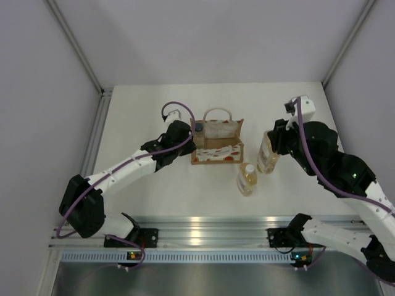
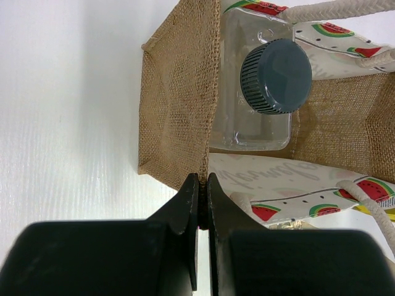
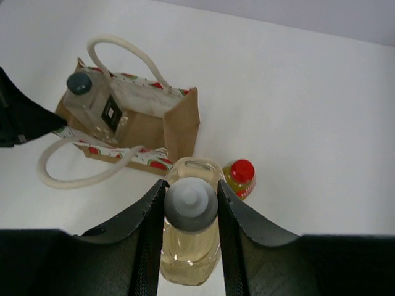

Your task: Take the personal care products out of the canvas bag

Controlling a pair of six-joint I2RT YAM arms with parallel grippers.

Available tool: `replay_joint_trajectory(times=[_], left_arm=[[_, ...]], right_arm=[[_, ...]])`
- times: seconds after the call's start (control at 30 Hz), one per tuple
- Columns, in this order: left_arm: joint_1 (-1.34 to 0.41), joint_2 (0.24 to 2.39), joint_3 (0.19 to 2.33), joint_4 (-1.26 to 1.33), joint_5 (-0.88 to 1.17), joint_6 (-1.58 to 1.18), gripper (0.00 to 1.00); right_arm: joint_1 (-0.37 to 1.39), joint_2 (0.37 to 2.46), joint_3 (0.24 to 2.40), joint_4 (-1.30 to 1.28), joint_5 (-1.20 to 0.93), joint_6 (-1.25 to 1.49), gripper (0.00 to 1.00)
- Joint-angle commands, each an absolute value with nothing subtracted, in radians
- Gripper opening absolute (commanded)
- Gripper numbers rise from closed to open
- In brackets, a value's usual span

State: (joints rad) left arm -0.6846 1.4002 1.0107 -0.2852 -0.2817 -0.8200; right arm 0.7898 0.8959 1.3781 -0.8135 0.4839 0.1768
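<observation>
The tan canvas bag (image 1: 217, 143) with watermelon print stands mid-table. My left gripper (image 2: 203, 185) is shut on the burlap edge at its left side (image 2: 179, 98). Inside the bag, at that end, stands a squarish clear bottle with a dark cap (image 2: 274, 77), which also shows in the right wrist view (image 3: 92, 105). Right of the bag, my right gripper (image 3: 190, 200) is shut on the pale cap of a clear bottle of yellow liquid (image 3: 188, 259). A yellow bottle with a red cap (image 3: 239, 177) stands just beyond it. Another clear yellow-liquid bottle (image 1: 247, 179) stands on the table in front of the bag's right corner.
The white table is boxed in by pale walls, with metal posts (image 1: 92, 80) at the back left and back right. An aluminium rail (image 1: 203, 237) carrying both arm bases runs along the near edge. One of the bag's rope handles (image 3: 68, 179) stands up in an arch; the other droops over its side.
</observation>
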Motion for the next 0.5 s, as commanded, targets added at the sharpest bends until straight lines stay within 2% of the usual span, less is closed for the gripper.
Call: replay_joint_trajectory(times=[0.0,0.47], left_arm=[[-0.692,1.353,1.019,-0.242,-0.272,-0.827,0.00],[-0.692,1.355,1.020,-0.244,-0.272,-0.827,0.00]], right_arm=[[0.801,0.796,1.322,-0.700,0.551,0.187,0.00],[0.801,0.582,0.962,-0.689,0.709,0.359,0.00]])
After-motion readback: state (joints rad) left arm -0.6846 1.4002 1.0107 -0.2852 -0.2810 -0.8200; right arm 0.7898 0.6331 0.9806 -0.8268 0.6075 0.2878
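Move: My right hand has the white-capped bottle hanging from it, bound for bare table about 3 cm back, 6 cm to its right and 37 cm down. The bottle already set out stands roughly level with this hand, 5 cm to its left. The red-capped yellow bottle is about 9 cm ahead and 3 cm to its right, the canvas bag 15 cm ahead and 15 cm left, all some 30 cm lower. From my left hand that bare spot is about 12 cm back, 29 cm to the right, 16 cm down. I lower the white-capped bottle steadily with my right hand, about 10 cm down, easing some 5 cm to the right and slightly back, so it comes down on the near side of the yellow bottle and right of the one already out. My fingers keep their pinch below the cap while the wrist turns about 10 degrees clockwise. My left hand stays put, still pinching the bag's left wall. ##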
